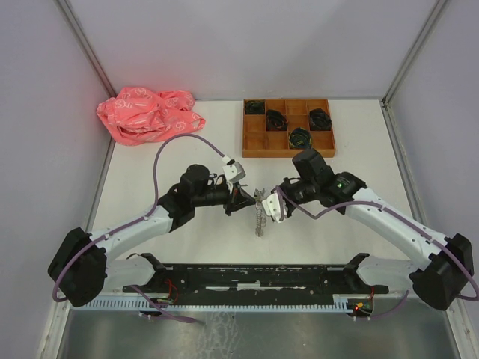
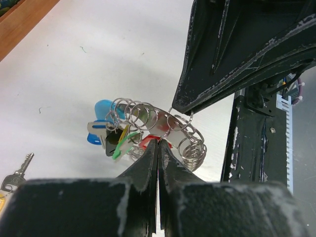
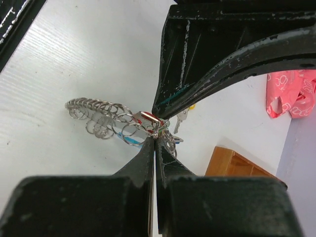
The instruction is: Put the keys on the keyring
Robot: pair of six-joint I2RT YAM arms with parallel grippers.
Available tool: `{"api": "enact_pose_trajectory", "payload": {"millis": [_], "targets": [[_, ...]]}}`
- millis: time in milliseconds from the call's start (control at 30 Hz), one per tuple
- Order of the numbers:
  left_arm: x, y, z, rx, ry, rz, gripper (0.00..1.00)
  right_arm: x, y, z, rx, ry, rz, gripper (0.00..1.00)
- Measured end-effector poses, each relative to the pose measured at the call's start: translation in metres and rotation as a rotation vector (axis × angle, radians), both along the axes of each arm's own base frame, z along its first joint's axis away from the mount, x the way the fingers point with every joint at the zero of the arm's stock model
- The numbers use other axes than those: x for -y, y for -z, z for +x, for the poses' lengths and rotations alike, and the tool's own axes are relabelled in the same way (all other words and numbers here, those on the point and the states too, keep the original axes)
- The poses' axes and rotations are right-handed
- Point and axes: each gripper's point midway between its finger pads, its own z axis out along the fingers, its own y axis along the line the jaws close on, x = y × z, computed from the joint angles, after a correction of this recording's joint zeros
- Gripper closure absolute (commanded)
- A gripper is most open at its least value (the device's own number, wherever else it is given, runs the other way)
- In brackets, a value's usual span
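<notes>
The keyring (image 2: 148,118) is a hoop strung with many silver rings, a light-blue section (image 2: 102,109) and a green tag. It hangs between both grippers above the table (image 1: 259,213). My left gripper (image 2: 159,142) is shut, its tips pinching at a red-tagged key (image 2: 146,143) on the hoop. My right gripper (image 3: 154,138) is shut on a small ring of the keyring (image 3: 98,111), just under the red tag (image 3: 149,118). Another of the keys (image 2: 19,170) lies on the table, and it also shows in the right wrist view as a key (image 3: 180,118) with a yellow tag.
A wooden compartment tray (image 1: 254,142) holding black coiled bundles stands at the back right. A crumpled pink bag (image 1: 148,114) lies at the back left. A black rail (image 1: 262,278) runs along the near edge between the arm bases.
</notes>
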Motion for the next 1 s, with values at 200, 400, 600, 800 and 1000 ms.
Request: {"api": "enact_pose_trajectory", "payload": {"millis": [200,400,600,800,1000], "targets": [[0.000,0.001,-0.001,-0.004,0.005,0.001,0.97,-0.004,0.001,-0.003,-0.070,0.045,0.127,0.99],[-0.002,0.007,-0.002,-0.008,0.001,0.006,0.95,-0.013,0.003,-0.003,-0.152,0.106,0.257,0.99],[-0.007,0.008,0.007,0.024,-0.060,0.002,0.78,-0.012,0.001,0.001,-0.218,0.175,0.306,0.99],[-0.024,0.010,0.015,0.051,-0.174,0.014,0.58,-0.008,-0.007,0.003,-0.262,0.239,0.330,0.99],[-0.036,0.004,0.017,0.060,-0.248,-0.017,0.38,-0.003,-0.002,0.005,-0.305,0.310,0.313,0.99]]}}
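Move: The keyring is held at its wire edge by both hands, its middle roughly 3 cm back, 2 cm right and 4 cm below the left hand. From the right hand that middle is about 4 cm back, 1 cm left and 4 cm below. On the table some 15 cm below the left hand, the loose key with the yellow tag lies about 7 cm ahead and 6 cm left; the black tag is about 9 cm ahead and 13 cm left. The keyring's wire edge is let go by the left hand, which sinks slightly, then opens its fingers to a little over half as it pulls away about 4 cm, mostly left and partly forward, swinging counter-clockwise. The right hand keeps its pinch on the wire almost in place, turning some 30 degrees: its fingers lift towards level and swing clockwise, with some roll. ##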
